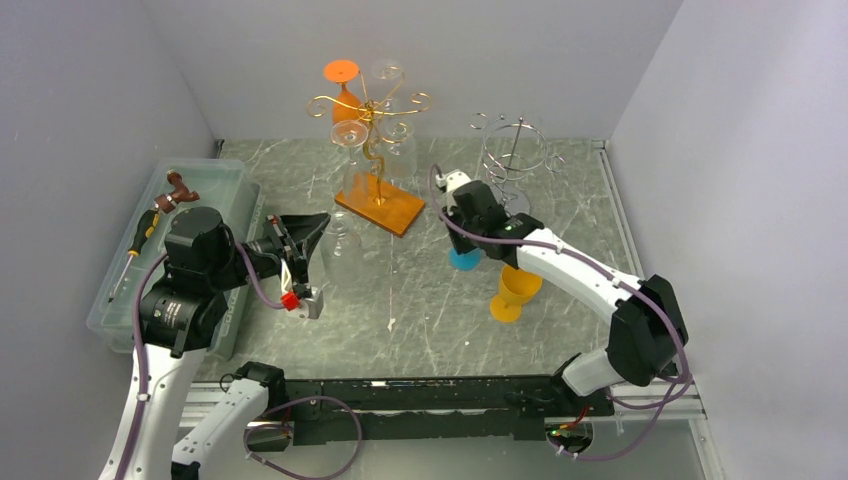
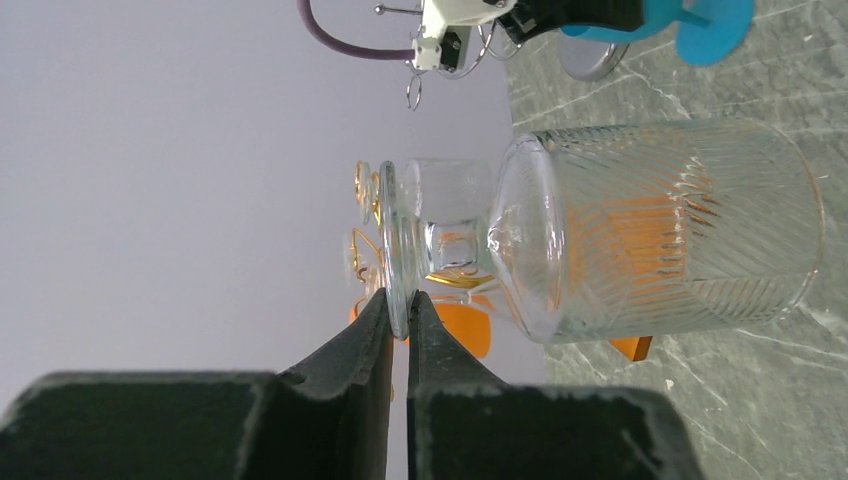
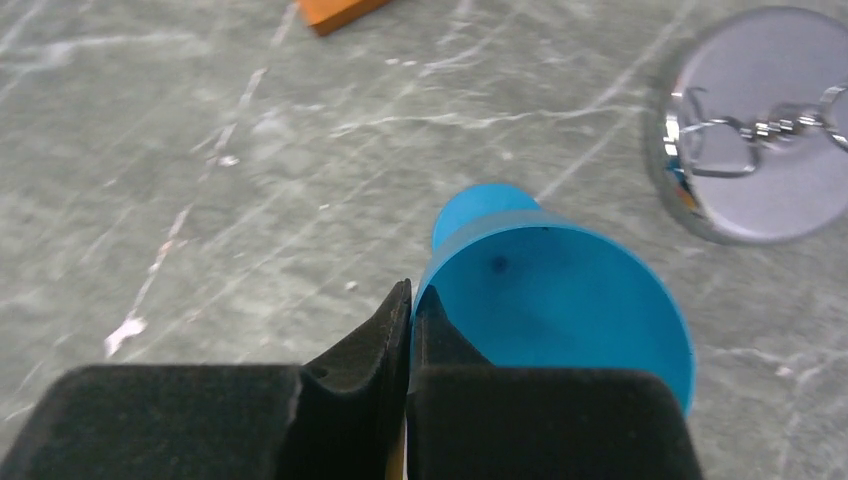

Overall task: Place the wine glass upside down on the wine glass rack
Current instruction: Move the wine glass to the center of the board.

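Note:
A clear ribbed wine glass (image 1: 341, 252) (image 2: 650, 230) hangs upside down in the air, its mouth toward the table. My left gripper (image 1: 322, 228) (image 2: 398, 305) is shut on the edge of its round foot (image 2: 400, 240). Its rim does not touch the table. A blue wine glass (image 1: 464, 259) (image 3: 560, 290) stands upright, and my right gripper (image 1: 466, 238) (image 3: 411, 295) is shut on its rim, one finger inside and one outside. The gold wire rack (image 1: 375, 110) on an orange base (image 1: 380, 208) holds an orange glass (image 1: 344, 90) and clear glasses upside down.
A yellow-orange goblet (image 1: 515, 291) stands upright near my right forearm. A silver wire rack (image 1: 515, 150) with a round metal base (image 3: 770, 130) stands at the back right. At the left edge sits a clear bin (image 1: 215, 180) with a screwdriver (image 1: 140, 240). Grey walls close in on three sides.

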`<action>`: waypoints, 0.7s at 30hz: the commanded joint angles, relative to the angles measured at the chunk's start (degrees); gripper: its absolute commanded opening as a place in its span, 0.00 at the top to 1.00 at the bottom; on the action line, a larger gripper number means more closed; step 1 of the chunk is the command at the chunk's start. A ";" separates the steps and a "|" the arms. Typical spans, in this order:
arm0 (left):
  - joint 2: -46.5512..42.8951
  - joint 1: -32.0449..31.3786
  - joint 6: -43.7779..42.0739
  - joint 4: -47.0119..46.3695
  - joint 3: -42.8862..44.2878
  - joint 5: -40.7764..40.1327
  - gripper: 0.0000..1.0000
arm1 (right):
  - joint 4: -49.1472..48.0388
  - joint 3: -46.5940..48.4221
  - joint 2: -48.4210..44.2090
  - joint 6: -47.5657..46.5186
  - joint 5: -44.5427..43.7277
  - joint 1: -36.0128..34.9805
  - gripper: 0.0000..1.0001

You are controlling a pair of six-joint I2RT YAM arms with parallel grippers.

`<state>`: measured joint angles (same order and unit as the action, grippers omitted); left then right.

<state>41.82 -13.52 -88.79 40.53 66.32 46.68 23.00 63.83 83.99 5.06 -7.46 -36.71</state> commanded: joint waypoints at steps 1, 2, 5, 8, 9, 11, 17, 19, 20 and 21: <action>-0.50 -0.02 -0.85 -4.81 0.99 1.70 1.00 | 2.20 3.66 -4.02 1.99 1.67 -5.20 1.00; -0.63 -0.02 -0.90 -4.97 0.86 1.75 1.00 | 2.83 3.94 -4.37 2.61 2.43 -6.13 1.00; -0.74 -0.02 -1.31 -4.98 0.75 1.99 1.00 | 3.88 4.02 -4.80 4.59 5.48 -8.97 1.00; -0.82 0.01 -1.42 -5.59 0.48 2.17 1.00 | 4.93 3.80 -4.15 6.57 4.87 -12.08 1.00; -0.86 -0.01 -1.50 -5.76 0.39 2.17 1.00 | 5.16 3.72 -3.83 7.29 4.75 -12.75 1.00; -0.87 -0.02 -1.81 -5.90 0.20 2.40 1.00 | 4.71 2.89 -3.38 8.40 5.46 -13.49 0.99; -1.77 -0.02 -2.87 -6.87 -1.00 3.18 1.00 | 4.58 3.96 -2.95 8.44 7.20 -13.48 0.62; -2.04 -0.02 -3.00 -7.50 -1.28 3.41 1.00 | 4.44 4.87 -3.58 8.31 8.23 -13.52 0.41; -2.17 -0.02 -2.83 -8.06 -1.40 3.54 1.00 | 4.46 5.49 -4.00 8.22 8.65 -13.48 0.34; -2.37 -0.01 -2.54 -8.62 -1.61 3.66 1.00 | 4.73 6.29 -4.41 8.04 9.03 -13.41 0.23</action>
<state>40.93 -13.52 -89.34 38.65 64.62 46.89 27.59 65.73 81.17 13.15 -0.69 -50.33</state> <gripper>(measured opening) 0.115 0.619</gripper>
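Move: Back about 9 cm and left some 6 cm of the right hand, roughly 13 cm lower, is the clear board spot where the blue wine glass, already pinched by its rim, is to go. The yellow glass stands about 11 cm back and 10 cm right of that hand; the silver rack's base lies 17 cm ahead, 13 cm right, and the gold rack's wooden base 15 cm ahead, 18 cm left. From the left hand, the blue glass is about 12 cm ahead, 24 cm right and 30 cm below. Keeping its pinch on the blue glass's rim, the right hand sweeps diagonally back and left, about 9 cm back and 8 cm left, rising some 2 cm, towards the board's centre and away from the silver rack. It turns about 15 degrees, mostly counter-clockwise, then slows to a near stop and spreads its fingers well apart, letting go of the rim. ##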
